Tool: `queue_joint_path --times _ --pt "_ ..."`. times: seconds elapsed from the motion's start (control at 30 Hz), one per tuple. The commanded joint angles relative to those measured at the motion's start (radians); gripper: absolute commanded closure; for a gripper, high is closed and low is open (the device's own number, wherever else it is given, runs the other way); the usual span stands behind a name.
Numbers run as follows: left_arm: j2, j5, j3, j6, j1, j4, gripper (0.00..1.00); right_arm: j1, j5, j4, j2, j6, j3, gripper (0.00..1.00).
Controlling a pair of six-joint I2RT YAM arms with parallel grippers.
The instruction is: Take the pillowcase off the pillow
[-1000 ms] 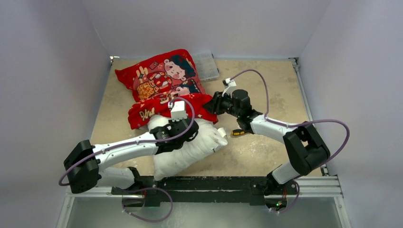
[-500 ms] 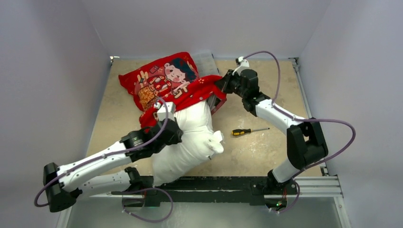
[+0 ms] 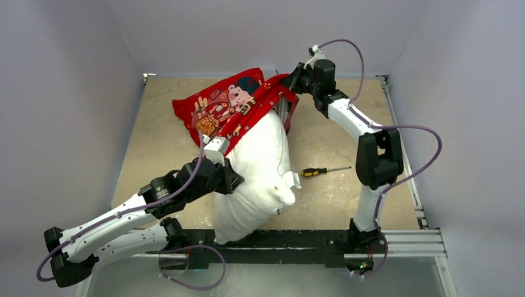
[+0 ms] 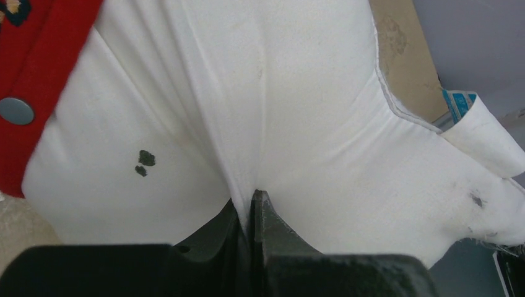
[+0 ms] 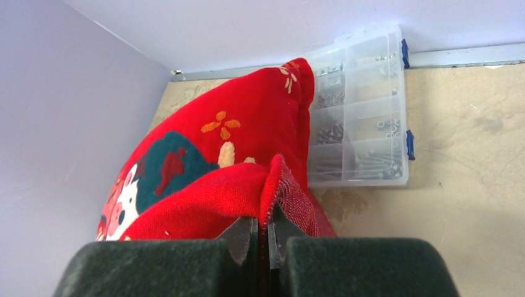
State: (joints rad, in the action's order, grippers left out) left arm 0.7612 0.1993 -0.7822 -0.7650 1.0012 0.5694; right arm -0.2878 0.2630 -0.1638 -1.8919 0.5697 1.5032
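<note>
The white pillow (image 3: 260, 167) lies lengthwise mid-table, its near two thirds bare. The red printed pillowcase (image 3: 226, 105) still covers its far end. My left gripper (image 3: 232, 179) is at the pillow's left side, shut on a pinched fold of white fabric; in the left wrist view the fold runs up from the left gripper (image 4: 247, 201) across the pillow (image 4: 297, 111), with the pillowcase (image 4: 49, 55) edge at upper left. My right gripper (image 3: 291, 80) is near the back wall. The right wrist view shows the right gripper (image 5: 263, 226) shut on the pillowcase (image 5: 216, 161) hem.
A yellow-handled screwdriver (image 3: 325, 171) lies on the table right of the pillow. A clear parts organiser box (image 5: 362, 124) sits against the back wall beside the pillowcase. Walls close in the left, back and right sides.
The right gripper closed on the pillowcase hem and pulled it toward the back wall. The left arm drew back to the near left holding the pillow. More white pillow shows.
</note>
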Motion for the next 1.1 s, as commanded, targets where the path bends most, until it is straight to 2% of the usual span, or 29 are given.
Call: queue_joint_path --times 0.0,0.13,0.17,0.2,0.33,0.37,0.57,0.7,0.8,0.9,1.0,1.07 --pt "-0.013 -0.301 0.035 0.058 0.02 0.003 1.0 0.073 -0.189 -0.131 -0.079 -0.048 0.202 1.0" --pt "0.061 -0.221 0.011 0.074 0.02 -0.03 1.0 0.06 -0.165 -0.079 -0.117 -0.093 0.234 0.99" --pt "0.077 -0.206 0.007 0.072 0.02 -0.054 1.0 0.058 -0.166 -0.08 -0.112 -0.099 0.221 0.92" --pt "0.119 -0.203 0.003 0.071 0.02 -0.086 1.0 0.058 -0.166 -0.079 -0.096 -0.102 0.205 0.83" --pt "0.285 -0.202 -0.023 0.07 0.019 -0.239 1.0 0.057 -0.196 -0.073 -0.015 -0.12 0.127 0.12" --pt "0.332 -0.202 -0.031 0.071 0.019 -0.283 1.0 0.058 -0.207 -0.071 0.012 -0.125 0.107 0.03" --pt "0.568 -0.202 -0.107 0.063 0.016 -0.497 1.0 0.05 -0.261 -0.056 0.214 -0.137 -0.06 0.01" --pt "0.683 -0.202 -0.187 0.065 0.002 -0.571 0.97 0.014 -0.325 -0.028 0.338 -0.14 -0.166 0.01" --pt "0.743 -0.235 -0.233 0.057 -0.018 -0.627 0.86 -0.031 -0.368 0.0 0.423 -0.14 -0.235 0.01" --pt "0.771 -0.276 -0.259 0.037 -0.047 -0.646 0.69 -0.097 -0.409 0.039 0.488 -0.125 -0.282 0.01" --pt "0.731 -0.287 -0.251 0.029 -0.065 -0.647 0.55 -0.142 -0.42 0.077 0.552 -0.102 -0.334 0.01" --pt "0.675 -0.261 -0.233 0.032 -0.077 -0.62 0.5 -0.156 -0.431 0.103 0.595 -0.091 -0.368 0.01"
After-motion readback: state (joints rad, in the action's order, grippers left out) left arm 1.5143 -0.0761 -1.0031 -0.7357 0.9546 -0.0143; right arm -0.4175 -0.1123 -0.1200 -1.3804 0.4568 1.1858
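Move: The left hand pinches the white pillow, whose middle is about 6 cm to its right, 2 cm ahead and 8 cm below; the red pillowcase's main part is some 27 cm ahead, 1 cm to its left. The right hand grips the pillowcase's mouth, with its main part roughly 7 cm back and 19 cm left. From the right hand, the plastic box is about 7 cm ahead and 5 cm left, the screwdriver some 28 cm back and 10 cm right. Still pinching the white pillow, the left hand drags it about 17 cm right and some 7 cm forward, dipping then rising slightly, and opens about halfway near the end. The right hand pulls the pillowcase mouth a little farther forward and down, opens wide to let go, then swings right, up and back, tipping its fingers up, ending about 10 cm back and 9 cm higher. ##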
